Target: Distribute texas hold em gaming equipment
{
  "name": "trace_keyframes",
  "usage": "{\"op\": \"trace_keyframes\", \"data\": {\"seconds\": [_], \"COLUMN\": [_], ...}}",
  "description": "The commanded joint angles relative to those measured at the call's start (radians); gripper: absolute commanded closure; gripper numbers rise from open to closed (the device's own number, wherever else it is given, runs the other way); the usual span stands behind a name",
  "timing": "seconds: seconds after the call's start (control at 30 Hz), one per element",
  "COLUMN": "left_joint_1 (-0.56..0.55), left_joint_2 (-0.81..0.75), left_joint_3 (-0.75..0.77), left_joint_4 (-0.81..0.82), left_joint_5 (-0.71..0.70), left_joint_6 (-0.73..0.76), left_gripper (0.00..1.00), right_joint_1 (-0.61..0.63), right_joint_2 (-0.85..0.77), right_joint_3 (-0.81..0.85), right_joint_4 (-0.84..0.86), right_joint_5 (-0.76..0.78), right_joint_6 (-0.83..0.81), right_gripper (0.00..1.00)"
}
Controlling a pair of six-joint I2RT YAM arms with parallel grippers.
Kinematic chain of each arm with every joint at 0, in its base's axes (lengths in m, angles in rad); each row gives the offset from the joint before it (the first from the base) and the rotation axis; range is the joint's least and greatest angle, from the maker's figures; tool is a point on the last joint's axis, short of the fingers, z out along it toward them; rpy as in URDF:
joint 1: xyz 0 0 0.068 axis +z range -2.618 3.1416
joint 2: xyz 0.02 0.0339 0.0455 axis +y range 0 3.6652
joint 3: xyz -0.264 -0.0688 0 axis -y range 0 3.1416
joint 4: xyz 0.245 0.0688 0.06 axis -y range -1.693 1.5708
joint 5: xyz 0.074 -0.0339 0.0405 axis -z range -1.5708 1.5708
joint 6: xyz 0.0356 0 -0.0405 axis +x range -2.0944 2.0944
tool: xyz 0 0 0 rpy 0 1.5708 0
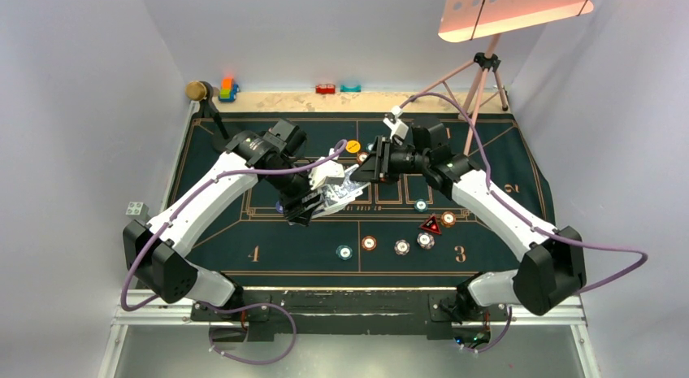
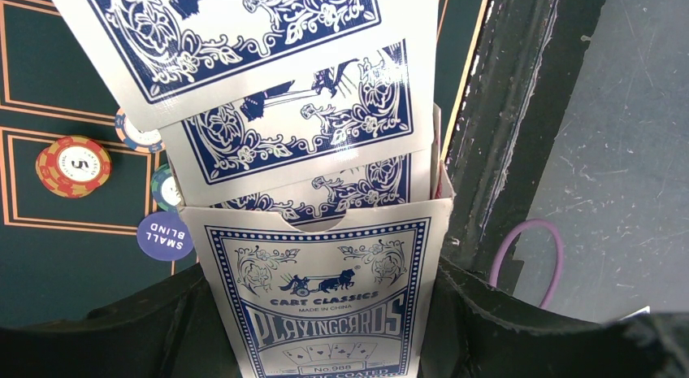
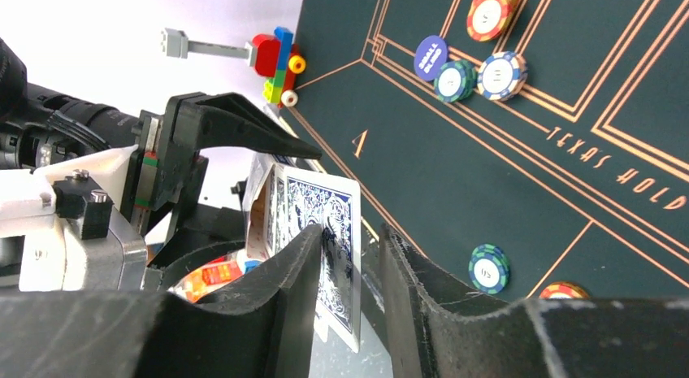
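Note:
My left gripper [image 2: 325, 333] is shut on a blue-and-white card box [image 2: 325, 297], held above the mat's middle [image 1: 337, 195]. Blue-backed playing cards [image 2: 301, 126] fan out of its open top. My right gripper [image 3: 351, 240] meets it from the right [image 1: 361, 168]. Its jaws stand apart around the end card [image 3: 325, 215], which rests against one finger with a gap to the other. Poker chips lie near seat 3: orange [image 1: 369, 242], teal [image 1: 344, 252], white-brown [image 1: 401, 247]. A red triangular marker [image 1: 431, 225] sits among them, and a yellow button [image 1: 353, 146] lies farther back.
A purple small-blind disc [image 2: 165, 236] and an orange chip [image 2: 73, 166] lie under the left arm. Toy blocks [image 1: 227, 89] stand along the back edge beside a brass knob [image 1: 197, 90]. A lamp tripod [image 1: 486, 77] stands at the back right. The green felt mat [image 1: 504, 158] covers the table.

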Motion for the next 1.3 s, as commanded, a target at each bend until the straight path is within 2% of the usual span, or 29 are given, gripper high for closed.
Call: {"op": "trace_keyframes", "data": {"seconds": [0.0,0.23,0.57,0.7,1.03,1.13,1.27], "left_joint_1": [-0.002,-0.002,-0.001,-0.002,-0.001,-0.001,-0.001], "left_joint_2": [-0.033,-0.039,-0.039,-0.043,-0.054,-0.057,-0.079], "left_joint_3": [0.023,0.016,-0.002,-0.008,-0.025,-0.026,-0.033], "left_joint_4": [0.017,0.017,0.028,0.032,0.045,0.035,0.009], "left_joint_5": [0.04,0.04,0.048,0.056,0.068,0.071,0.072], "left_joint_6": [0.002,0.002,-0.008,-0.012,-0.018,-0.019,-0.018], "left_gripper": [1.0,1.0,1.0,1.0,1.0,1.0,1.0], "right_joint_1": [-0.01,-0.019,-0.038,-0.047,-0.084,-0.111,-0.129], "right_joint_2": [-0.052,-0.067,-0.088,-0.093,-0.099,-0.069,0.051], "right_joint_3": [0.058,0.079,0.11,0.105,0.1,0.166,0.266], "right_joint_4": [-0.05,-0.078,-0.087,-0.031,0.176,0.176,0.158], "right_joint_5": [0.061,0.091,0.071,-0.002,-0.147,-0.136,-0.126], "right_joint_6": [-0.058,-0.074,-0.064,-0.012,0.159,0.158,0.12], "right_gripper": [0.66,0.84,0.91,0.95,0.98,1.0,1.0]}}
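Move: The top playing card of the fan sits almost between my right fingertips: its middle is about 4 cm to my right hand's left, 2 cm back and 2 cm below. The second card lies just under it, roughly 5 cm left, 3 cm back and 3 cm down, and the card box is some 10 cm left, 6 cm back and 5 cm lower. From my left hand, that top card's middle is about 8 cm right, 4 cm forward and 3 cm up. I close my right fingers on the projecting end of the top card while easing about 2 cm to the right and slightly forward. Gripping it, I lift about 10 cm, slowly then faster, finishing with a forward swing and a slight roll of the wrist, away from the box, which my left hand keeps pinched in place. ##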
